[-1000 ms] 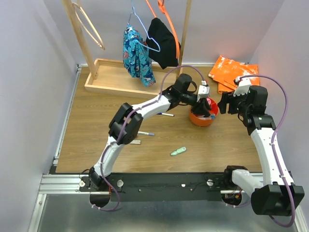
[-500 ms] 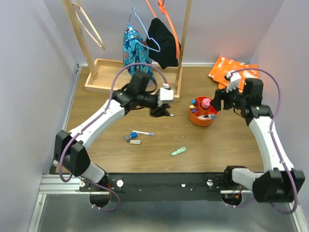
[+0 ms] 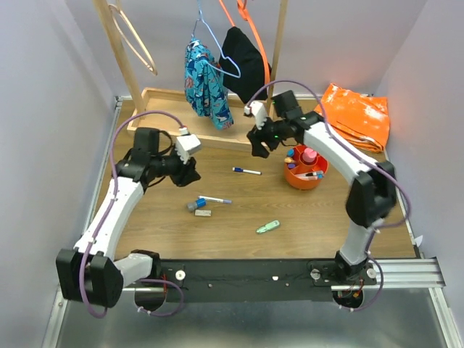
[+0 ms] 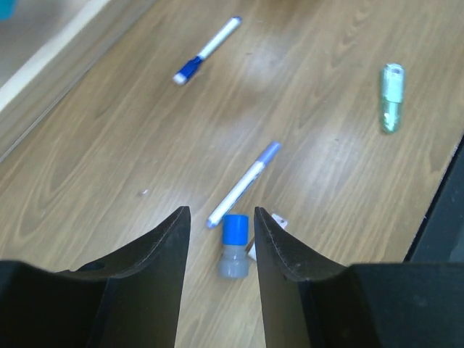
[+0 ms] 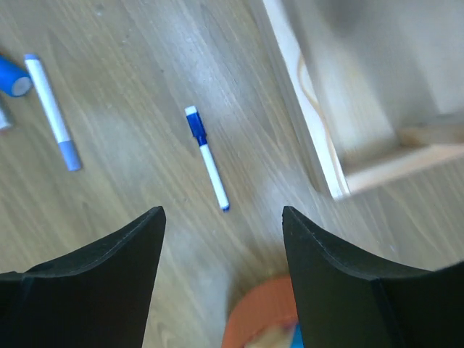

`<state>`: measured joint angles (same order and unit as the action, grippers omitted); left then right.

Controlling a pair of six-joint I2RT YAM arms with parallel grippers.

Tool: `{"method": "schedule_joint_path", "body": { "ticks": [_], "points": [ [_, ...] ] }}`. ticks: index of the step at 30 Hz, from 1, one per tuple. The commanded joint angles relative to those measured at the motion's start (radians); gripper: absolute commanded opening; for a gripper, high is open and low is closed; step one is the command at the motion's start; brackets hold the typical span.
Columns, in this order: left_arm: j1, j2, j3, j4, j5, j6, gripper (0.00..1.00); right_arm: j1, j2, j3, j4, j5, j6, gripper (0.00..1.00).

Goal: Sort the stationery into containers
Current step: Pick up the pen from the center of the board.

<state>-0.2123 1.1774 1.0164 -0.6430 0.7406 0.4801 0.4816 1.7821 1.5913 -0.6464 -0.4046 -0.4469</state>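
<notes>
The orange cup (image 3: 305, 176) holds several highlighters at the right; its rim shows in the right wrist view (image 5: 262, 319). A white pen with a dark blue cap (image 3: 246, 171) lies left of it and shows in both wrist views (image 5: 206, 158) (image 4: 206, 49). A second pen (image 3: 215, 199) (image 4: 244, 184), a short blue-capped piece (image 3: 193, 206) (image 4: 234, 246) and a mint-green piece (image 3: 267, 227) (image 4: 391, 98) lie nearer. My left gripper (image 3: 192, 174) (image 4: 220, 212) is open and empty above the blue-capped piece. My right gripper (image 3: 256, 147) (image 5: 222, 212) is open and empty, between the dark-capped pen and the cup.
A wooden tray base (image 3: 168, 123) (image 5: 312, 123) with a rack of hanging clothes (image 3: 206, 80) stands at the back. An orange bag (image 3: 357, 112) lies at the back right. A small white piece (image 3: 204, 213) lies by the blue-capped piece.
My left arm has drawn back from the cup to the left side. My right arm has swung left across the cup to near the dark-capped pen.
</notes>
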Motion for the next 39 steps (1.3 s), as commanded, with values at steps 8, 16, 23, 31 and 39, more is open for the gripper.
{"method": "schedule_joint_path", "body": {
  "ticks": [8, 16, 23, 31, 39],
  "points": [
    [0.257, -0.211, -0.137, 0.019, 0.028, -0.124, 0.49, 0.092, 0.391, 0.288, -0.157, 0.084, -0.108, 0.71],
    [0.275, -0.22, -0.182, 0.052, 0.045, -0.144, 0.49, 0.15, 0.496, 0.374, -0.168, 0.144, -0.128, 0.71],
    [0.278, -0.208, -0.187, 0.085, 0.042, -0.152, 0.49, 0.176, 0.594, 0.459, -0.203, 0.184, -0.119, 0.7],
    [0.284, -0.205, -0.202, 0.098, 0.039, -0.156, 0.49, 0.178, 0.62, 0.452, -0.216, 0.202, -0.122, 0.64],
    [0.286, -0.199, -0.219, 0.118, 0.045, -0.172, 0.49, 0.224, 0.62, 0.438, -0.24, 0.208, -0.142, 0.3]
  ]
}}
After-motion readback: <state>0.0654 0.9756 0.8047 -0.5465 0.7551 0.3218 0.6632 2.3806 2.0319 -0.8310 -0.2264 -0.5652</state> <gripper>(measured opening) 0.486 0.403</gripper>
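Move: The pen lies below the open right hand, about 4 cm to its left, 1 cm ahead and roughly 16 cm down, its dark blue cap end pointing left. From the pen the white-and-blue marker is some 13 cm left and 12 cm nearer the base; the orange container stands about 24 cm to the pen's right, level with it. From the left hand the pen is roughly 13 cm ahead, 20 cm right and 17 cm down. Down to the pen's dark blue cap the right hand drops about 15 cm, steeply first, then sliding some 8 cm left as it sinks the rest; its fingers tip roughly 20 degrees steeper, straddle the cap and close to about half their gap. The left hand, empty, draws left away from the pen, swinging counter-clockwise. ##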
